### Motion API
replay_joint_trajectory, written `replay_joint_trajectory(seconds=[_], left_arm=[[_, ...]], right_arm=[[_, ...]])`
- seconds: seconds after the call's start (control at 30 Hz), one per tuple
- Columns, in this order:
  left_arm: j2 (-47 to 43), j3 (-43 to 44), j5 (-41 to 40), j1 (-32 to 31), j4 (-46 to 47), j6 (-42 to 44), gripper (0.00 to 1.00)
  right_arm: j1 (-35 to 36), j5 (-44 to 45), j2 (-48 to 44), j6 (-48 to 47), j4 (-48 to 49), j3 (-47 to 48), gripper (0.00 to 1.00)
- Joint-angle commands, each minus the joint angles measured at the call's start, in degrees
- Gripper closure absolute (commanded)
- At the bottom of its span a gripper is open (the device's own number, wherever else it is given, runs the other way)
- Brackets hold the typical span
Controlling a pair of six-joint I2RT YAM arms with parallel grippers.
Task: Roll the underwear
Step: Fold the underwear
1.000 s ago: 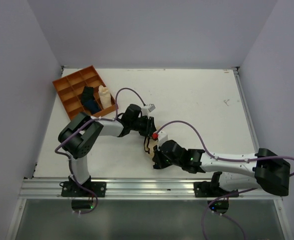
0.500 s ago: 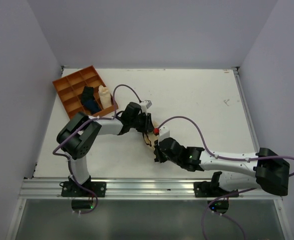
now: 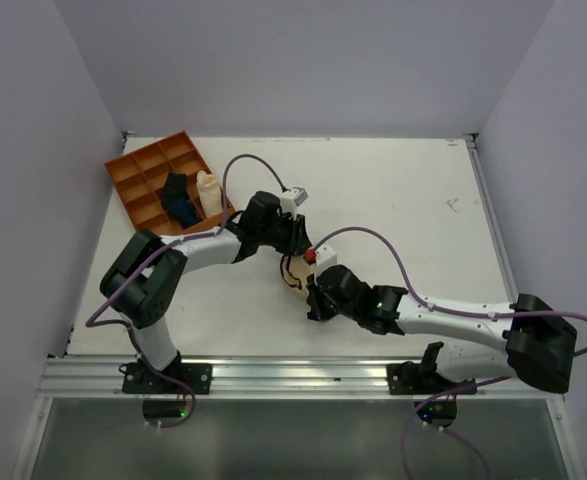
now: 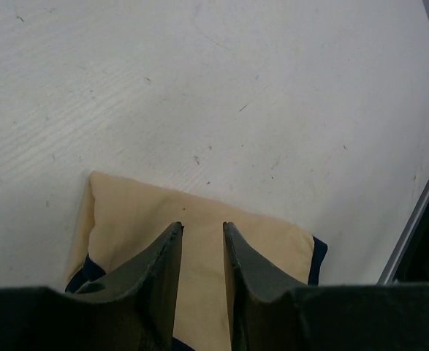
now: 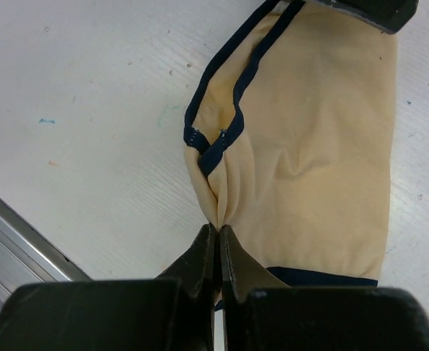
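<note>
The underwear (image 3: 295,272) is a small beige cloth with a dark edge band, lying on the white table between my two grippers. In the left wrist view the left gripper (image 4: 202,227) rests over the flat underwear (image 4: 269,241), its fingers (image 4: 163,263) apart with bare cloth showing between them. From the near side the right gripper (image 5: 218,228) is shut on a pinched fold at the edge of the underwear (image 5: 316,161), where the dark band (image 5: 221,150) bunches. Seen from above, the left gripper (image 3: 291,256) and right gripper (image 3: 308,287) meet over the cloth.
An orange compartment tray (image 3: 145,148) stands at the far left with a dark blue roll (image 3: 180,208) and a cream roll (image 3: 209,192) in it. The metal rail (image 3: 303,375) runs along the table's near edge. Purple cables loop above both arms.
Both grippers and the underwear have shifted away from the near edge toward the table's middle. The left arm's elbow has swung left. The right gripper has stayed shut on the cloth.
</note>
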Motion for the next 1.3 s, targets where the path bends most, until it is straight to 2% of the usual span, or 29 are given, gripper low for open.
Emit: replay_joint_trajectory(seconds=[0.0,0.1,0.2,0.7,0.8,0.83,1.03,1.27], left_arm=[[4.9,2.8,4.7,0.3,-0.7,3.2,0.68],[6.1,1.7,3.7,0.3,1.7,2.5,0.68],[8.1,3.7,2.7,0.3,0.2,3.7,0.69],[9.5,6.4,-1.0,0.3,-2.8,6.7,0.71],[7.8,6.0,-4.1,0.3,-3.1,5.4,0.70],[6.2,5.8,-4.7,0.6,-2.7,5.0,0.66],[0.0,5.0,-12.3,1.7,-3.4,2.4,0.62],[-6.1,2.7,-18.0,1.9,-3.8,1.6,0.62]], right_arm=[[-2.3,-3.3,-0.1,-1.1,1.2,2.7,1.00],[-7.1,-8.6,-0.1,-0.5,1.7,3.0,1.00],[-11.2,-12.5,0.9,-0.7,1.5,3.9,1.00],[-20.9,-24.4,6.6,-1.4,4.6,4.0,1.00],[-22.3,-25.2,7.1,-1.1,4.9,3.7,1.00],[-22.6,-25.9,7.2,-1.1,4.8,3.5,1.00],[-24.1,-27.0,7.7,-0.7,7.1,2.8,1.00],[-27.3,-30.2,8.3,-0.3,9.0,2.1,1.00]])
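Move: The right hand already has a gathered edge of the underwear pinched at the cloth's near end; the underwear's middle lies about 8 cm ahead of it, 1 cm to its left and 6 cm below, the navy waistband some 3 cm to its right, 1 cm ahead and 6 cm down. From the open left hand, the underwear's middle is roughly 4 cm back, straight below by 6 cm; the wooden box is about 30 cm left and 15 cm farther out. Keeping its closed pinch on the gathered edge, the right hand draws the cloth about 7 cm forward and a little to the right, its height hardly changing, while the wrist tips the fingers some 15 degrees further down. The left hand, fingers still slightly parted, sinks about 5 cm towards the far part of the underwear, stays low, then climbs again and goes forward and left, ending above the cloth. ##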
